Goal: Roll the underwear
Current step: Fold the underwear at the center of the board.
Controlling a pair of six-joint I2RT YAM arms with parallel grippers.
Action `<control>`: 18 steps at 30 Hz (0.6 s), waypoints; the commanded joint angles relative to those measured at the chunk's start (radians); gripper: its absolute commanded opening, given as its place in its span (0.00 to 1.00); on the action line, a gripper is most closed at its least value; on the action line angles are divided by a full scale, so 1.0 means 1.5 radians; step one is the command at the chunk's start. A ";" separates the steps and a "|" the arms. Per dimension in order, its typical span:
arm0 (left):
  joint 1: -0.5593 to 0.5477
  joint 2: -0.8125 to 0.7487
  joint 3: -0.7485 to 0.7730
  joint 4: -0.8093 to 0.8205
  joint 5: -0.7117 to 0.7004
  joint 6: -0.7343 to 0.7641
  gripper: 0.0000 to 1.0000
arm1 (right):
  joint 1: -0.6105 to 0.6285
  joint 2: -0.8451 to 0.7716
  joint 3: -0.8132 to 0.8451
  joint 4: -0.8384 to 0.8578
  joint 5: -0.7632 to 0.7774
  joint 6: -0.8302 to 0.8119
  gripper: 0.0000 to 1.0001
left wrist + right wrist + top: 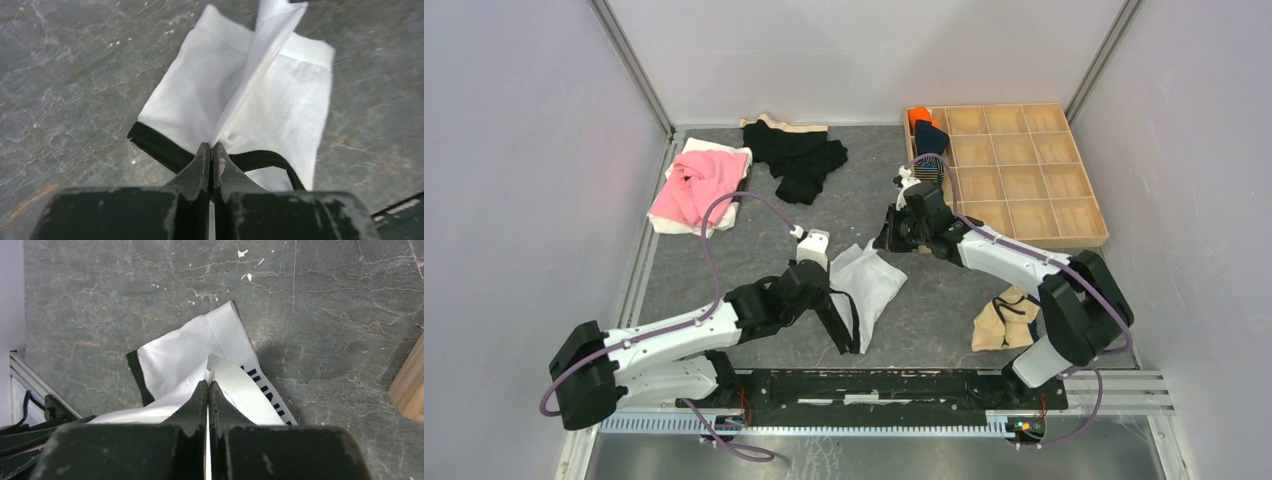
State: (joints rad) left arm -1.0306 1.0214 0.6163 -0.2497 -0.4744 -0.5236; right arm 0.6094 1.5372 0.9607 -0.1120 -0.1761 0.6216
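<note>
White underwear with black trim (872, 280) lies stretched on the grey table between my two grippers. My left gripper (834, 300) is shut on its near, black-trimmed edge. In the left wrist view the closed fingertips (211, 147) pinch a raised fold of the white cloth (200, 95). My right gripper (887, 240) is shut on the far end. The right wrist view shows it (208, 385) clamping a white fold (175, 355) beside a waistband with black marks (265, 390). Navy striped underwear (929, 165) sits rolled in the tray's left column.
A wooden compartment tray (1024, 170) stands at the back right, with an orange roll (919, 118) and a navy roll (931, 138) in it. A pink garment (696, 185) and black garments (799, 155) lie at the back left. A tan garment (1006, 320) lies by the right arm's base.
</note>
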 commanded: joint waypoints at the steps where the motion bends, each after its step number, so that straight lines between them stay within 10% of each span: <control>1: 0.023 0.036 -0.012 0.026 -0.032 0.018 0.02 | 0.001 0.042 0.034 0.045 0.004 -0.013 0.00; 18: 0.100 0.104 -0.021 0.065 -0.046 0.046 0.02 | 0.001 0.146 0.080 0.070 -0.005 -0.028 0.00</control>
State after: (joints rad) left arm -0.8993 1.1580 0.5934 -0.2031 -0.5030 -0.5156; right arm 0.6132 1.7393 1.0355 -0.0460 -0.1913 0.6048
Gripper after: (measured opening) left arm 0.044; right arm 0.006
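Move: Both hands already pinch the white underwear along one raised crease, about 10 cm over the board. The middle of the cloth lies below the left hand, some 7 cm to its right and 2 cm back; from the right hand it is about 13 cm back and 2 cm left. Counted from the right hand, the black clothes lie about 22 cm ahead and 18 cm left, and the divided box about 18 cm ahead and 29 cm right. Down and forward-left together, both hands keep lowering the pinched crease towards the board, each sinking about 4 cm, quickly at first and then easing. The left hand also goes some 3 cm forward and 3 cm left, turning roughly 10 degrees counter-clockwise; the right drifts about 2 cm each way, its wrist nearly steady. Both grippers stay shut on the cloth. ##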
